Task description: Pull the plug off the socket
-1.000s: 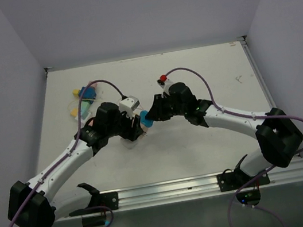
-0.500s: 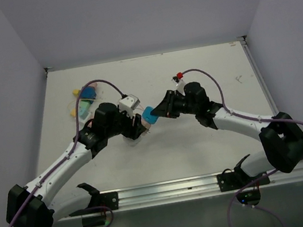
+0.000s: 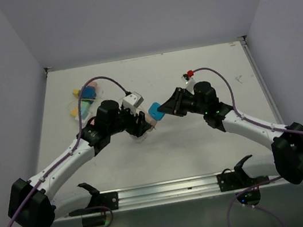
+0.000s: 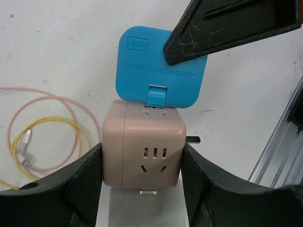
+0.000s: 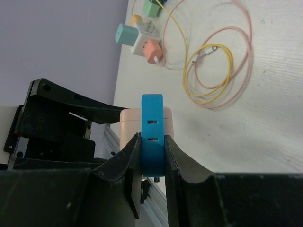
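Observation:
The socket [image 4: 142,146] is a beige cube, and my left gripper [image 4: 142,161] is shut on its two sides. The plug [image 4: 156,71] is a flat blue square; its folding tab rests against the cube's top face. My right gripper [image 5: 152,151] is shut on the blue plug [image 5: 152,137], with the beige socket [image 5: 130,120] just behind it. From above, the plug [image 3: 155,112] and socket [image 3: 151,124] meet mid-table between my left gripper [image 3: 143,125] and right gripper [image 3: 164,110]. I cannot tell whether the pins still sit inside the cube.
A white flat adapter [image 4: 142,208] hangs under the cube, and a metal pin [image 4: 191,139] sticks out of its right side. Small coloured adapters [image 3: 85,95] and looped pink and yellow cables [image 5: 213,71] lie at the back left. An aluminium rail [image 3: 170,189] runs along the near edge.
Both grippers have shifted to the right together, carrying the blue plug and the beige socket. The right arm has drawn back towards its own side.

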Motion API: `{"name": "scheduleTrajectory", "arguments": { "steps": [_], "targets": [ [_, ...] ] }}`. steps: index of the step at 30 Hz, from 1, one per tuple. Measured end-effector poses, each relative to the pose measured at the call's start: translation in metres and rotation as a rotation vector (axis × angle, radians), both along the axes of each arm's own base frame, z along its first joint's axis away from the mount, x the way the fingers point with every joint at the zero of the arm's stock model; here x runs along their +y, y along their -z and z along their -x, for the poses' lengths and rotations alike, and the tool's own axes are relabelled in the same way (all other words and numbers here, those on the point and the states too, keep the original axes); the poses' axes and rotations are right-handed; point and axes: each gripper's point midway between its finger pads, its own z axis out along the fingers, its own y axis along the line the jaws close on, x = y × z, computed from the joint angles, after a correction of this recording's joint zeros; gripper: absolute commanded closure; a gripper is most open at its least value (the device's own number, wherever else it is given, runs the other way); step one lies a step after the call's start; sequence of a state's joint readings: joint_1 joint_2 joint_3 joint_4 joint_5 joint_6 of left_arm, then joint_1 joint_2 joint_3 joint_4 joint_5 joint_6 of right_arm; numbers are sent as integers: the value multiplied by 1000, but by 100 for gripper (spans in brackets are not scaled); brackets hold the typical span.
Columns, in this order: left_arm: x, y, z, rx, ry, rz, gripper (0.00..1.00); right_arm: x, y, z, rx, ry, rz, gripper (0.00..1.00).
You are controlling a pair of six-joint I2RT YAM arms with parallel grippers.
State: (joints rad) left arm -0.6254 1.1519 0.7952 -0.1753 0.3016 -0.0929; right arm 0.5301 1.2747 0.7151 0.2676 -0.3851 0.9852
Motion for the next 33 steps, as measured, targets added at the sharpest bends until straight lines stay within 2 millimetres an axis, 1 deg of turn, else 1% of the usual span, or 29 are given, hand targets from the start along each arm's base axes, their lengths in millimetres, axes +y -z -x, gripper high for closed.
{"name": "scheduleTrajectory", "arguments": {
  "steps": [7, 8, 9, 10, 11, 13, 15, 17, 20, 26, 28, 29, 31, 33],
  "targets": [
    [-19, 21, -1, 64, 47, -32, 100, -22, 16, -3, 8, 38, 112, 100],
    [-15, 27, 0, 80, 37, -56, 100, -30, 16, -8, -2, 62, 126, 100],
    [-8, 35, 1, 104, 13, -91, 100, -38, 13, -14, -13, 90, 132, 100],
    [-1, 44, 3, 128, -6, -122, 100, -52, 8, -23, -33, 140, 139, 100],
    [6, 51, 4, 147, -25, -150, 100, -62, 4, -29, -47, 173, 144, 100],
    [14, 62, 7, 180, -44, -193, 100, -83, -7, -42, -81, 241, 147, 100],
    [18, 70, 10, 204, -50, -223, 100, -97, -13, -48, -101, 281, 151, 100],
    [20, 74, 13, 216, -52, -240, 100, -105, -16, -51, -107, 302, 154, 100],
    [22, 75, 13, 219, -58, -250, 100, -118, -14, -56, -99, 334, 164, 100],
    [27, 70, 8, 187, -93, -259, 100, -143, -11, -70, -100, 402, 173, 100],
    [28, 67, 6, 176, -101, -257, 100, -145, -6, -77, -97, 411, 176, 100],
    [29, 66, 6, 170, -105, -256, 100, -146, 0, -82, -90, 412, 179, 100],
    [30, 64, 5, 162, -112, -256, 100, -143, 19, -93, -56, 405, 188, 100],
    [30, 63, 4, 159, -115, -257, 100, -139, 43, -102, -5, 388, 190, 100]
  ]
}}
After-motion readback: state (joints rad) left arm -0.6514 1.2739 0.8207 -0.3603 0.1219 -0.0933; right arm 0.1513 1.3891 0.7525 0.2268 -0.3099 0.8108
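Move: Just beyond the right fingertips, the socket in the left hand's grip lies about 5 cm left, 3 cm back and 2 cm below the right hand. From the left hand, the blue plug in the right fingers sits some 4 cm right, 3 cm ahead and 2 cm higher, still against the socket. The coiled cables lie roughly 6 cm ahead, 13 cm left and 19 cm below the right hand. Pulling against the left hand's hold, the right hand keeps its pinch on the blue plug and first drags plug, socket and left hand about 2 cm right and slightly down. It then goes right and forward, away from the socket, some 14 cm right in all, swinging clockwise and finally dipping. The left hand, still gripping the socket, swings back left about 5 cm and sinks. ##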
